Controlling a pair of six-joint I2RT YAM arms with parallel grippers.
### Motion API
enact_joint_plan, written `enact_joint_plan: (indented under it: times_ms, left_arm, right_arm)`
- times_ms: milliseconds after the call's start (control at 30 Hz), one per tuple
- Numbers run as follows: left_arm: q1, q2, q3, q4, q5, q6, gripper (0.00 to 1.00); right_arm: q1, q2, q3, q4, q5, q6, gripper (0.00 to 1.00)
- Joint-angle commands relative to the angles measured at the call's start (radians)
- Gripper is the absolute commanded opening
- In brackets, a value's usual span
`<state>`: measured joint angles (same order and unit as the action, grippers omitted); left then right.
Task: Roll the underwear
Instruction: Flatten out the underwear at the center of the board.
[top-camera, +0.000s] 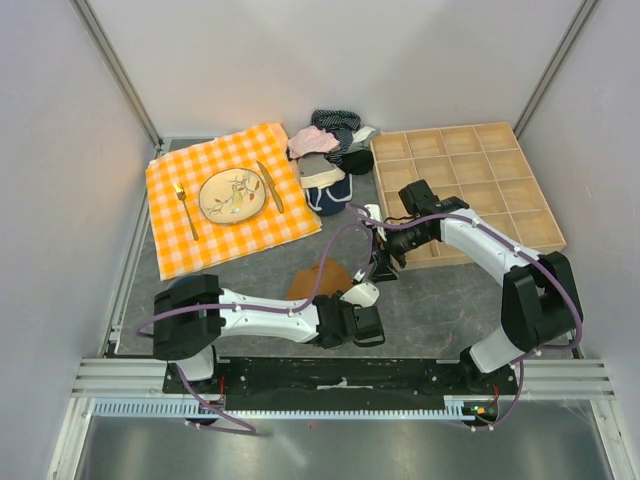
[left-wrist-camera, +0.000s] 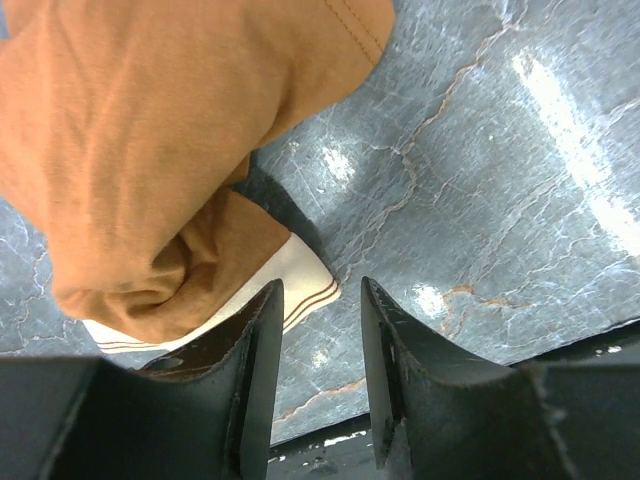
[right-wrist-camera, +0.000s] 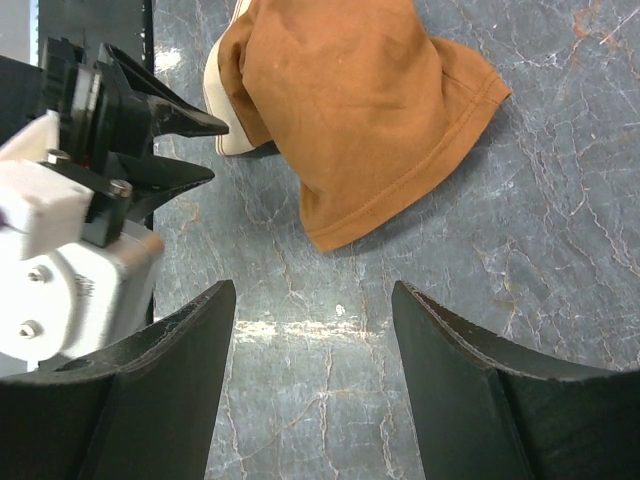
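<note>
The underwear (top-camera: 318, 281) is a rust-brown bundle lying on the grey marbled table between the two arms. In the left wrist view the underwear (left-wrist-camera: 150, 150) fills the upper left, partly rolled, with its cream waistband (left-wrist-camera: 305, 283) poking out by the left fingertip. My left gripper (left-wrist-camera: 322, 285) stands open with a corner of the waistband between its fingertips; from above the left gripper (top-camera: 352, 300) sits just right of the bundle. My right gripper (right-wrist-camera: 312, 290) is wide open and empty, a short way from the hem of the underwear (right-wrist-camera: 360, 110). Seen from above, the right gripper (top-camera: 382, 268) hovers at the cloth's right side.
An orange checked cloth (top-camera: 228, 198) at the back left carries a plate (top-camera: 232, 194), a fork and a knife. A pile of other garments (top-camera: 330, 150) lies behind the work area. A wooden compartment tray (top-camera: 465, 190) stands at the right, under the right arm.
</note>
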<state>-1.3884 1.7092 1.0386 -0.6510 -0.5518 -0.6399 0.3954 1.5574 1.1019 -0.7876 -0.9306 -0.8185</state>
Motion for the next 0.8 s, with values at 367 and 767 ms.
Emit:
enact_joint_plan:
  times_ms: [367,767]
  left_arm:
    - [0.017,0.05,-0.012,0.022,-0.056,-0.052,0.48]
    - [0.045,0.026,-0.112,0.093,0.032,-0.086,0.1]
  right_arm:
    - [0.003,0.038,0.03,-0.03,-0.04,-0.054,0.72]
    - [0.005,0.061,0.039,-0.076,-0.04,-0.105,0.72]
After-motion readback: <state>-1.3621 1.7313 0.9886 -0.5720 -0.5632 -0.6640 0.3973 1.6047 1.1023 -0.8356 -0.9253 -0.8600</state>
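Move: The left hand, fingers half open, hovers just over the right end of the underwear's cream waistband: this waistband corner is about 1 cm ahead and 2 cm below. From the left hand, the middle of the underwear lies some 7 cm ahead and 4 cm left, its right hem corner about 9 cm ahead and 4 cm right. From the right hand the waistband corner is roughly 9 cm back, 9 cm left and 11 cm down. Down and slightly forward goes the left hand onto the waistband corner: after a lift of under 1 cm it sinks a good 2 cm and eases about 1 cm ahead, fingers still pointing steeply down. Late in the descent the half-open fingers close and pinch the corner at the board. Meanwhile the right hand, still open, sinks about 1.5 cm. ##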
